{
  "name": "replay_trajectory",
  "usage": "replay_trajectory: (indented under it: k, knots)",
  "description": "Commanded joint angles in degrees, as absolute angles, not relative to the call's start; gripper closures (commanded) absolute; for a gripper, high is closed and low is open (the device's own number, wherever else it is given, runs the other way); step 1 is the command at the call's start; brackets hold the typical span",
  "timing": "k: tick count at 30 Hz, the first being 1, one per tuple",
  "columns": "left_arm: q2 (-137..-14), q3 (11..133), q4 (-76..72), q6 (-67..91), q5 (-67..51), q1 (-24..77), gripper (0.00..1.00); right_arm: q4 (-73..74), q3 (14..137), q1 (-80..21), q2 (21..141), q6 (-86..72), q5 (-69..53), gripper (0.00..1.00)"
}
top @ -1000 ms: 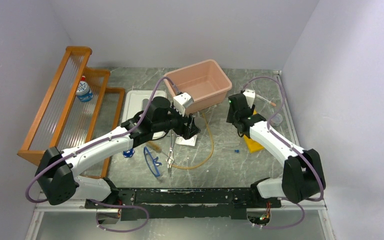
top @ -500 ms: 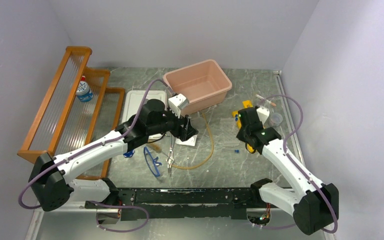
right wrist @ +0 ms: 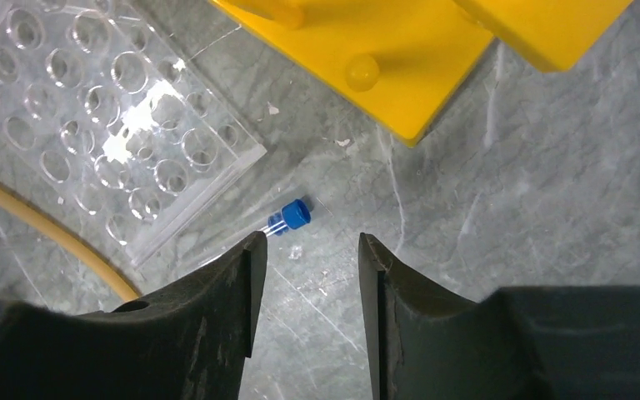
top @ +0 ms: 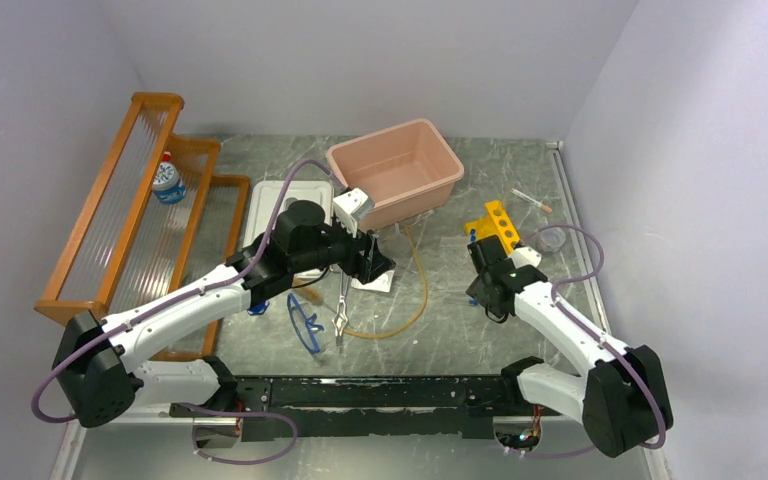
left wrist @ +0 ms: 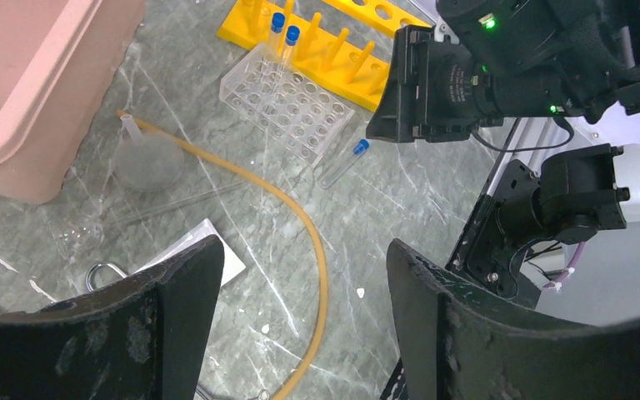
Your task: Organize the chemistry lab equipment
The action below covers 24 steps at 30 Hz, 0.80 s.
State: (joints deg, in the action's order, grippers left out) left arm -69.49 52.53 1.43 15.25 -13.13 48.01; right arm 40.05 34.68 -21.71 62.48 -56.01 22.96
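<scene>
In the right wrist view a loose blue-capped tube point(right wrist: 292, 217) lies on the marble just beyond the left fingertip of my right gripper point(right wrist: 311, 242), which is open and holds nothing. The same tube point(left wrist: 343, 162) shows in the left wrist view beside a clear well plate point(left wrist: 287, 104). My left gripper point(left wrist: 300, 250) hangs open over the tan rubber tube point(left wrist: 321, 258), with the white packet point(left wrist: 208, 250) at its left finger. In the top view the blue-framed safety glasses point(top: 303, 325) and metal scissors point(top: 341, 305) lie in front of the left gripper point(top: 375, 262).
A pink bin point(top: 395, 170) stands at the back centre, a yellow tube rack point(top: 500, 225) with two blue-capped tubes point(left wrist: 282, 33) at the right. The orange slatted shelf point(top: 130, 220) holds a small bottle point(top: 167, 180). A white tray point(top: 280, 205) lies beside it.
My right arm has drawn back from beside the pink bin toward the front and come down over the loose tube, uncovering the yellow rack. The left arm has shifted slightly left.
</scene>
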Motion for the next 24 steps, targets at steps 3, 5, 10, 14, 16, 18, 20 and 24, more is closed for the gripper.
replay_trajectory:
  k: [3,5,10,14,16,18,20,24]
  knots:
    - [-68.57,51.84,-0.82,15.31,-12.75,47.63,0.25,33.92,31.30,-21.68,64.42,-63.53,23.27,0.51]
    - [-68.55,51.68,-1.01,15.41,-12.42,47.61,0.25,32.59,30.99,-21.62,65.62,-64.27,22.63,0.51]
    - [-68.74,51.76,-1.45,14.07,-15.35,47.64,0.24,29.45,30.24,-21.67,67.85,-63.87,21.98,0.53]
    - [-69.21,51.92,-1.31,14.02,-16.13,47.63,0.25,28.10,30.51,-21.92,70.22,-63.91,21.62,0.55]
    - [-69.25,51.94,-1.16,14.05,-15.96,47.63,0.24,27.99,30.91,-22.27,71.35,-64.06,21.42,0.60]
    - [-69.12,51.86,-1.22,14.09,-15.76,47.62,0.24,28.00,31.00,-22.70,71.72,-64.19,21.23,0.65]
    - [-69.16,51.77,-1.16,14.18,-15.60,47.63,0.24,28.14,30.83,-23.09,71.56,-64.20,21.14,0.70]
    - [-69.34,51.69,-1.14,14.40,-15.46,47.64,0.24,27.49,30.16,-23.29,71.06,-63.08,21.01,0.77]
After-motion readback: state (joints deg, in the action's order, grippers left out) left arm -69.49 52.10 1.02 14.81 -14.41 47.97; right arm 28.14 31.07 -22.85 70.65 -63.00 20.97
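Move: The loose test tube's blue cap lies about 2 cm ahead of the right hand, 2 cm to its left and 4 cm below. The clear rack is centred some 10 cm ahead and 5 cm left, the yellow rack some 11 cm ahead and 4 cm right, both about 3 cm lower. From the left hand the cap is roughly 18 cm right, level fore and aft, and 22 cm below. The right hand sinks about 3.5 cm, then slides left and forward, closing its fingertips around the blue cap. ##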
